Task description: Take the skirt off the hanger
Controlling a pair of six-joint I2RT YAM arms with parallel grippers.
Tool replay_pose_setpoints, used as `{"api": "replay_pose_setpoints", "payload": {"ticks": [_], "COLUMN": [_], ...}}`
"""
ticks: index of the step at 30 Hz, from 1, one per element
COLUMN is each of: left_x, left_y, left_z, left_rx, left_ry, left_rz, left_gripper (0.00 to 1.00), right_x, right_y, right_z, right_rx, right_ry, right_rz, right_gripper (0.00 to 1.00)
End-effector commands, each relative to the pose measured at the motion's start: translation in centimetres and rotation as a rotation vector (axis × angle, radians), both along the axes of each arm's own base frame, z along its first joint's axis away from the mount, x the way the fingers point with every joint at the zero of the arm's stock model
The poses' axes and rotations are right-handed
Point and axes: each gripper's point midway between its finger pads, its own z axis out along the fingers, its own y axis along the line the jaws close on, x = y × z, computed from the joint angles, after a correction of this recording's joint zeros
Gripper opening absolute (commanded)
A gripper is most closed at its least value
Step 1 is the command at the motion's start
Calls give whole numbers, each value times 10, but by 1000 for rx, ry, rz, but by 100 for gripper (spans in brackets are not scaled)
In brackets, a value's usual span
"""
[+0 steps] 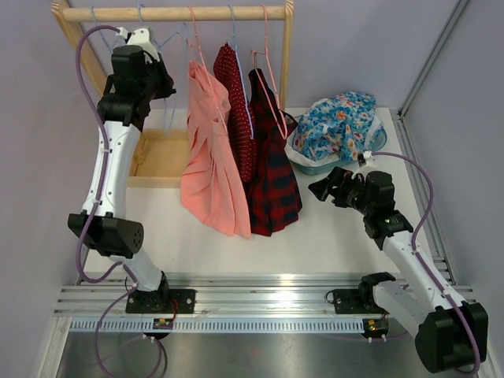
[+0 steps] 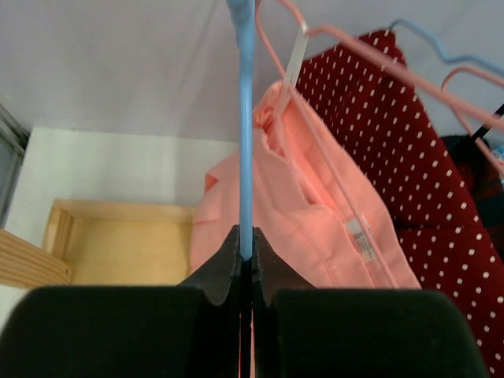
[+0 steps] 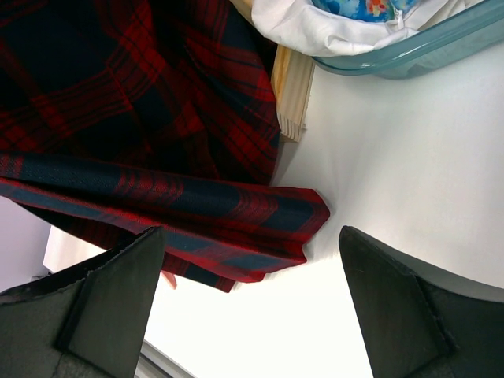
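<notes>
Three garments hang from hangers on the wooden rail: a salmon-pink skirt, a red polka-dot one and a red-and-navy plaid skirt. High at the rail's left end, my left gripper is shut on the thin bar of a light blue hanger, just left of the pink skirt. No cloth hangs from that hanger. My right gripper is open, low over the table, facing the plaid hem without touching it.
A shallow wooden tray lies on the table under the rail's left part. A teal basket holding a floral blue cloth stands at the back right. The rack's wooden post rises behind the plaid skirt.
</notes>
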Motion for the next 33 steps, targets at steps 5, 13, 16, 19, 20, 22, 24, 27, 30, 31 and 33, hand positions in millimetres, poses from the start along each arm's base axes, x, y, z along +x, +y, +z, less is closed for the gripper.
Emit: {"api": "replay_pose_setpoints", "payload": {"ticks": [5,13,16,19,20,22,24,27,30,31,33], "left_x": [-25,-72,-83,-90,-90,-88,-80,-68,-60,-58,-60], "left_y": [5,-10,-35,-63,-75,-86,-102,-115,-120,-121,-125], "left_z": [5,53,64,76,77,78,68,58,55,53,56], "left_rx": [-42,-32,-24,-45,-52,-68,-68,-59,-60,-62,-59], "left_ry": [-31,-115,-130,-158,-159,-170,-153,-139,-140,-136,-151], "left_rz": [23,-7,-61,-119,-143,-158,-177,-177,-158,-159,-161], "left_gripper": [8,46,51,53,53,53,53,53,52,52,52], "right_x": [0,-1,-1,-1,-1,-2,-2,-3,-4,-4,-4], "right_y": [7,6,6,6,5,4,3,3,2,2,2], "right_z": [6,8,7,6,6,5,6,4,4,4,3], "right_rx": [20,19,16,15,12,7,5,0,-2,-2,-2], "right_ry": [-22,-28,-24,-23,-21,-21,-21,-16,-17,-17,-16], "right_rz": [32,31,28,27,25,23,21,17,15,16,16], "right_gripper": [99,99,99,99,99,99,100,100,99,99,100]}}
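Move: My left hand, at rail height, is still shut on the bare blue hanger. The near part of the pink hanger is about 12 cm to the right, roughly level with it in reach and 3 cm lower. The pink skirt's middle is some 10 cm right and 15 cm below; the dotted skirt's is about 17 cm right and 12 cm below, both about level in reach. From my idle right hand the pink hanger is some 19 cm ahead, 25 cm left and 20 cm up. I open my left fingers to about half and leave the blue hanger, drawing back about 9 cm and lifting clear. I sweep some 12 cm to the right towards the pink hanger, yawing about 10 degrees clockwise, then turn in again, forward and down by a few centimetres with the fingers still parted, bringing the pink hanger's arm into line between them. ##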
